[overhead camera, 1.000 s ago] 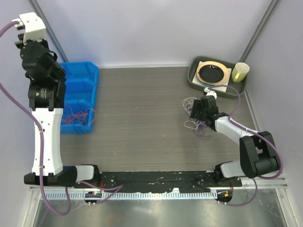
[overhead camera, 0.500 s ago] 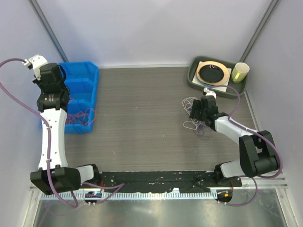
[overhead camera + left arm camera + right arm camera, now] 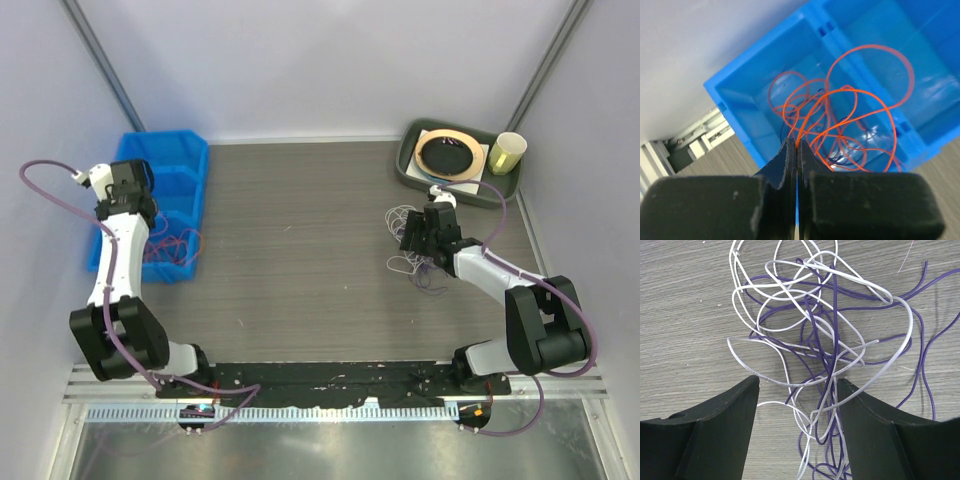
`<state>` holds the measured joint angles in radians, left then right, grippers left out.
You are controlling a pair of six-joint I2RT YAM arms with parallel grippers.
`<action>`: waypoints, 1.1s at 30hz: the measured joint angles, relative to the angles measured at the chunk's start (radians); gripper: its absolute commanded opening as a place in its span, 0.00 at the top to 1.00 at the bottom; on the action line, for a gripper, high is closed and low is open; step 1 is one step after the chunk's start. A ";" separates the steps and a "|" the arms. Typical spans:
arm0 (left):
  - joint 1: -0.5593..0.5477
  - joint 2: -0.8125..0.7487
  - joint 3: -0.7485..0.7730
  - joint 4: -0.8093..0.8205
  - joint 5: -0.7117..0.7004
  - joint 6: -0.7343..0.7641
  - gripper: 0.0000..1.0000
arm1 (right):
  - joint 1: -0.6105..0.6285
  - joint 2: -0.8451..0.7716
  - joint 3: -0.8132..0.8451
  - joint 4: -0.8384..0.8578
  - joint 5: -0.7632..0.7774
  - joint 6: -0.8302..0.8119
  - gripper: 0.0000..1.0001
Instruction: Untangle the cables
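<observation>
The orange-red cable (image 3: 850,115) lies in loose loops inside the blue bin (image 3: 740,100), and it also shows in the top view (image 3: 168,246). My left gripper (image 3: 798,144) hangs over the bin's near compartment with its jaws shut and empty; in the top view the left gripper (image 3: 146,214) is over the bin. The white and purple cables (image 3: 832,325) lie tangled on the table, right of centre in the top view (image 3: 402,264). My right gripper (image 3: 798,382) is open just above that tangle, a finger on each side; it also shows in the top view (image 3: 412,240).
The blue bin (image 3: 185,150) stands at the table's far left. A green tray (image 3: 412,165) with a dark round plate and a yellow cup (image 3: 507,152) stand at the back right. Grey walls close in both sides.
My left arm has swung down from high above the left wall to the blue bin. The right arm and the white and purple tangle have not moved.
</observation>
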<state>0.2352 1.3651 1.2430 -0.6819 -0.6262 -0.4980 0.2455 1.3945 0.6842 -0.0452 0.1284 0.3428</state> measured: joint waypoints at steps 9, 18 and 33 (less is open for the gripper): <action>0.079 0.160 -0.067 -0.033 0.071 -0.092 1.00 | 0.000 0.010 0.000 0.000 0.000 0.000 0.31; 0.108 0.255 -0.122 0.021 0.179 -0.103 0.88 | 0.000 0.013 0.000 0.000 0.009 0.000 0.31; 0.108 0.135 -0.119 0.008 0.241 -0.156 0.40 | 0.000 0.014 0.000 0.000 0.011 0.000 0.32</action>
<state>0.3428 1.4998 1.1240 -0.6743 -0.3847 -0.6544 0.2455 1.4082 0.6842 -0.0452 0.1398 0.3424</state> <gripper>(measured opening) 0.480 0.690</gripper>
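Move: The left hand, already pinching the orange cable, hangs over the near compartment of the blue bin. The orange pile there lies some 18 cm below it and about 2 cm ahead, neither left nor right. The bin's near rim is roughly 6 cm back, straight behind and 13 cm down; the middle compartment is about 14 cm ahead, straight on and 18 cm down. From the idle right hand the orange pile lies about 62 cm left, 2 cm back and 4 cm lower. The left hand lowers the pinched orange cable about 14 cm into the near compartment, opens, then rises 4 cm. ##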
